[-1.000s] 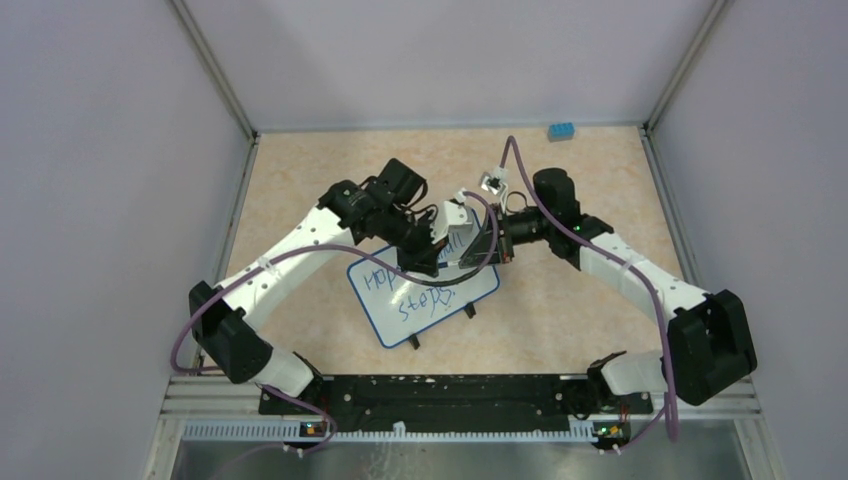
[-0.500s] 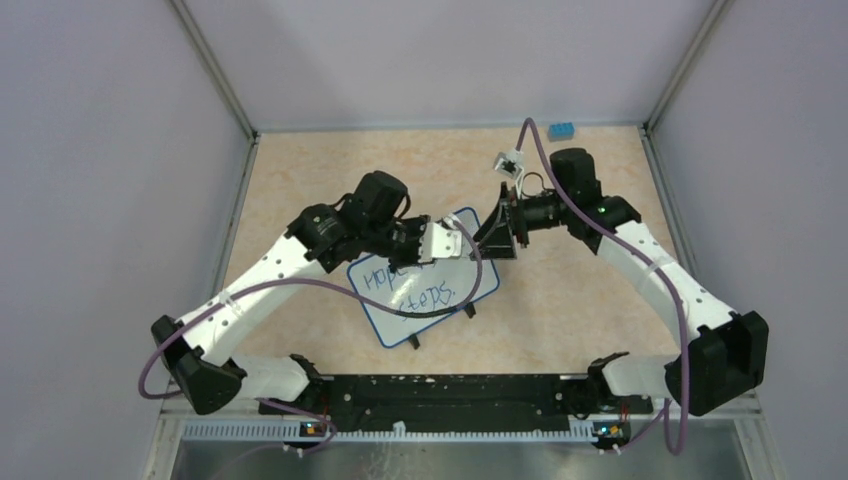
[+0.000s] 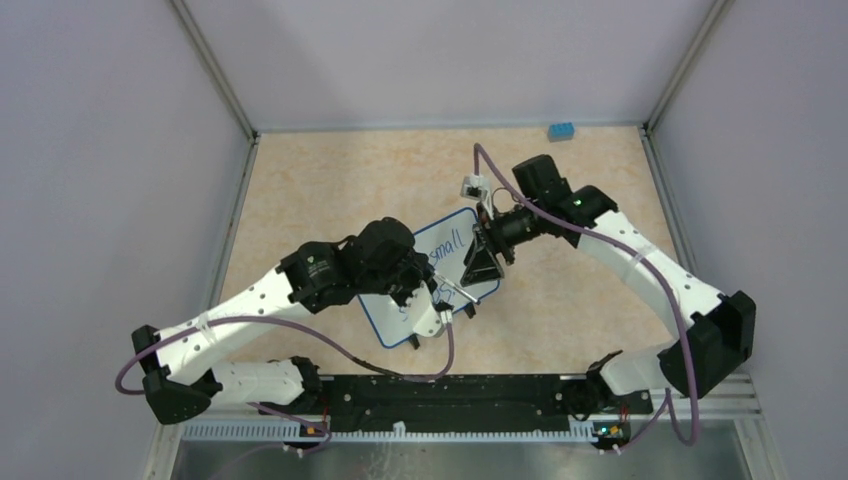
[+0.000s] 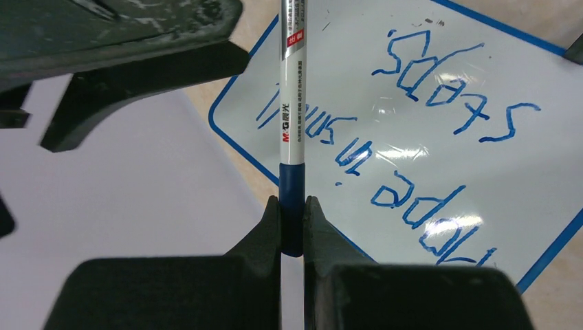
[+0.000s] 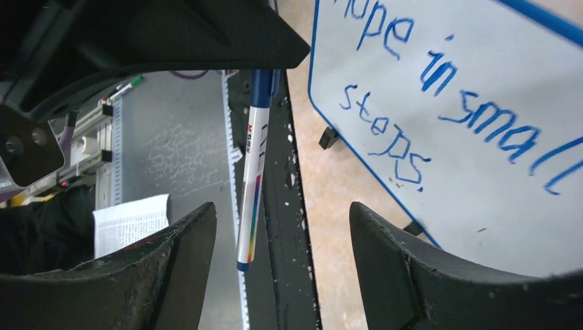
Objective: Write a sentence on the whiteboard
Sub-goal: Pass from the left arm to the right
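The whiteboard [image 3: 455, 228] lies on the tan table, its left half hidden under my left arm. The sentence [image 5: 440, 82] reads "Hope in small steps." in blue, in two lines, and appears upside down in the left wrist view [image 4: 412, 151]. My left gripper [image 4: 292, 223] is shut on the blue end of a white marker [image 4: 292, 89], over the middle of the board. My right gripper [image 5: 282, 210] stands open beside the board's right edge [image 3: 482, 268]. The marker [image 5: 251, 172] is still beyond its fingertips, touching neither.
A small blue block [image 3: 561, 130] sits at the far right corner of the table. The black base rail [image 3: 440, 395] runs along the near edge, with a printed sheet [image 5: 130, 223] beyond it. Grey walls enclose three sides.
My right gripper has opened and let go of the marker. The left arm has turned the marker nearly in place over the board.
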### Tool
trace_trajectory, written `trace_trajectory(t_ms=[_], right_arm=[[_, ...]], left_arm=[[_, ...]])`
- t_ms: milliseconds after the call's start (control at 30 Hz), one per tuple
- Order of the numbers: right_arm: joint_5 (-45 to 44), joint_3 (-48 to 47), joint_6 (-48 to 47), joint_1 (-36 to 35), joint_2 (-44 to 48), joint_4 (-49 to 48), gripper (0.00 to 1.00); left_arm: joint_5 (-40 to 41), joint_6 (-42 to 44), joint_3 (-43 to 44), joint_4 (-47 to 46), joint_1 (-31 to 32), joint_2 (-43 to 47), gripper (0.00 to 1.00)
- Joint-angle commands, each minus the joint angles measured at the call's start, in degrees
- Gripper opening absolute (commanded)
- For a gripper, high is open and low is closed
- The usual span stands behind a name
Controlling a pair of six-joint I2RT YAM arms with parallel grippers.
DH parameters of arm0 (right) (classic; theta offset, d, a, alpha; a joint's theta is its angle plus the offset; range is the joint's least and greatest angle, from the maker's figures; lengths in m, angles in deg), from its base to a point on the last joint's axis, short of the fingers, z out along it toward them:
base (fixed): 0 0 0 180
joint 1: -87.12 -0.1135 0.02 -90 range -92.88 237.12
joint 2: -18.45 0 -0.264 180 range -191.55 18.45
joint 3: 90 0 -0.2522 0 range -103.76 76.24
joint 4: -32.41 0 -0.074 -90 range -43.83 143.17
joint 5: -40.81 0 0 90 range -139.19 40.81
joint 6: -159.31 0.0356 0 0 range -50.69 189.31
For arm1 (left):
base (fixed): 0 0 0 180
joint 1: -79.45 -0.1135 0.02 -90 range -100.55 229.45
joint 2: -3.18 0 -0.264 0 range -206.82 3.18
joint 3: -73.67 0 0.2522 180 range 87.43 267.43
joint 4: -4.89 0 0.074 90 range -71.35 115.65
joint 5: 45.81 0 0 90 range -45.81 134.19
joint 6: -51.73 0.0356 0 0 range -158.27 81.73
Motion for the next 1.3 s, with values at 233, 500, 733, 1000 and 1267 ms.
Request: trace_trajectory(t_ms=[233,500,733,1000,1267], right_arm=[[-1.1,-3.4,-1.4,-5.4,-4.6,3.2,0.58],[-1.7,-3.2,-0.3,-7.6,-6.5,1.3,0.50],[-3.6,-4.7,-0.3,-7.6,-5.6,1.9,0.00],[-1.9,-4.6,2.0,-1.3,-2.9,-0.9,0.00],[-2.3,-2.8,4.2,15.0,0.1,-6.2,0.00]], left_arm=[[6.3,6.7,-4.8,-6.4,2.7,3.2,0.00],[6.4,5.3,-4.5,-8.2,2.8,2.8,0.00],[7.5,2.9,-6.0,-9.4,2.8,4.0,0.20],[8.6,-4.1,-6.7,-12.8,2.1,5.9,0.91],[-0.7,-26.3,-1.0,-13.3,-7.0,3.6,0.99]])
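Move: The left fingers pinch the marker's cap, its middle about 2 cm back, 4 cm to the right and 2 cm below them. The right hand's open fingers stand about 9 cm to the left hand's right, level ahead. From the right hand, the marker's middle lies some 2 cm back, 5 cm left and 3 cm below. The whiteboard's middle is roughly 7 cm ahead of the right hand, 10 cm left and 26 cm below. The right fingers shut on the marker near its uncapped-end tail, after easing about 5 cm down, back and left to reach it; only then do the left fingers open wide and let go of the cap. The right hand then carries the marker some 8 cm forward and 5 cm right, rising a little and turning about 15 degrees clockwise, while the left hand, almost still until release, drifts slightly forward, left and up. ##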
